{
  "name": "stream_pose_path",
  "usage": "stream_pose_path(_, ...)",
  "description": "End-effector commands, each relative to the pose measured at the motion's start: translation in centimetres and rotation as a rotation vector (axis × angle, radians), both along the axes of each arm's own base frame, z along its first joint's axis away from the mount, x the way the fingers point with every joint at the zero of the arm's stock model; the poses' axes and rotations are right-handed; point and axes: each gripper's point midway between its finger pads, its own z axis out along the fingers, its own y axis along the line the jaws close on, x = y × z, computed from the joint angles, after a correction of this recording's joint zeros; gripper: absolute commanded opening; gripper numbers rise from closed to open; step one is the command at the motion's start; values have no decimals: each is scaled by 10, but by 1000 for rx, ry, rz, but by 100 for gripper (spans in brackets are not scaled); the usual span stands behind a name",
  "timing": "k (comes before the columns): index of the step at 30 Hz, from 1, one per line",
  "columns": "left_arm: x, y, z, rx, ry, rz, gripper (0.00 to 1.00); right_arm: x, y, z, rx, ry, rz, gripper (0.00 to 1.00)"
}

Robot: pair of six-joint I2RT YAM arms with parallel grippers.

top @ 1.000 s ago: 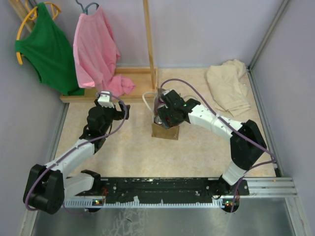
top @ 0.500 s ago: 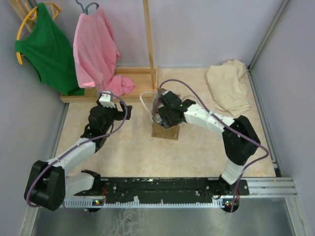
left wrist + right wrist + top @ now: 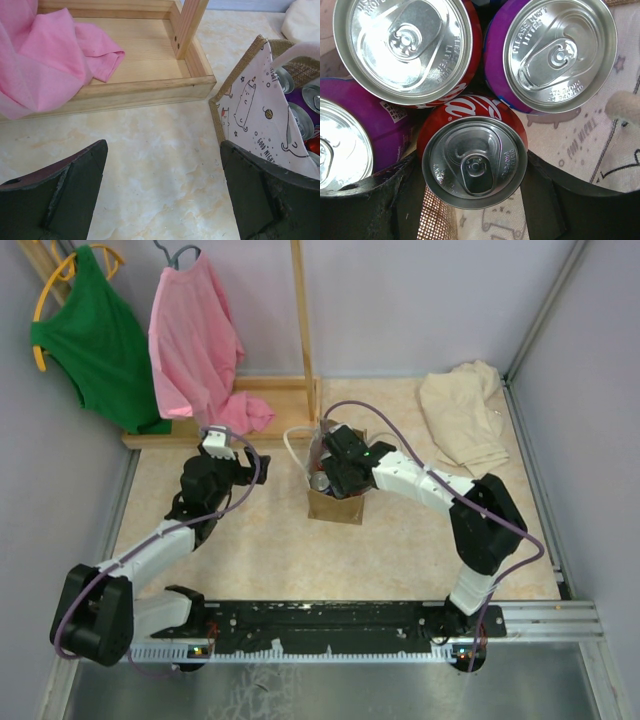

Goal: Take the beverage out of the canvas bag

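Note:
The tan canvas bag (image 3: 335,506) stands open mid-table, its printed white outer side showing in the left wrist view. Several beverage cans stand inside it. My right gripper (image 3: 328,476) reaches down into the bag and is shut on a red cola can (image 3: 475,162), one dark finger (image 3: 385,200) pressed to each side. Around it are another red can (image 3: 405,45) and two purple cans (image 3: 560,52). My left gripper (image 3: 162,190) hovers open over bare tabletop just left of the bag, holding nothing.
A wooden rack base (image 3: 265,400) with a pink garment (image 3: 195,340) draped into it lies behind the bag; a green garment (image 3: 95,340) hangs at far left. A cream cloth (image 3: 465,420) is crumpled at back right. A white bag handle (image 3: 295,440) loops out to the left.
The right gripper's fingers have closed in onto the red can while the arm sank slightly deeper into the bag. The left arm has held still.

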Motion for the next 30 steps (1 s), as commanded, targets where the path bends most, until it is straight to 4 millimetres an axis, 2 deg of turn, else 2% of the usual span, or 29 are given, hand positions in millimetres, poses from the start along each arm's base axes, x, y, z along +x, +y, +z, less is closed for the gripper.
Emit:
stream_pose_path(1, 0, -6, 3, -24, -16, -22, 100, -7, -8, -10, -56, 38, -16, 0)
stream_pose_path(5, 0, -6, 4, -24, -18, -24, 100, -8, -9, -5, -48, 26, -19, 0)
stream_pose_path(10, -1, -7, 4, -23, -20, -26, 100, 1, -15, 16, -22, -68, -65, 0)
stream_pose_path(11, -1, -7, 4, -23, -18, -25, 100, 3, -16, 32, 7, -111, -73, 0)
stream_pose_path(17, -1, -8, 3, -25, -14, -30, 100, 8, -16, 82, 98, -234, -73, 0)
stream_pose_path(25, -1, -9, 3, -28, -13, -34, 100, 8, -26, 120, 47, -234, -113, 0)
stream_pose_path(30, -1, -8, 3, -26, -13, -31, 100, 10, -27, 157, 84, -278, -129, 0)
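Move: The red can is already between the right hand's fingers in the bag, its middle some 3 cm below the hand point. About level with it in height are another red can 4 cm ahead and 5 cm left of the hand, a purple can 6 cm straight ahead, and a second purple can 6 cm left and 1 cm back. The bag's right handle arches 8 cm right and 5 cm ahead, slightly above. From the left hand the held can is roughly 22 cm right, 4 cm back and 11 cm below. Keeping its grip around the upper part of the red can, the right hand first stays put, then pulls the can almost straight up from among its neighbours, gathering speed to about 9 cm of rise and still climbing. It drifts some 2.5 cm right towards the handle side on the way, while the wrist tips the fingers slightly up and forward, under 10 degrees, and turns a touch clockwise. ##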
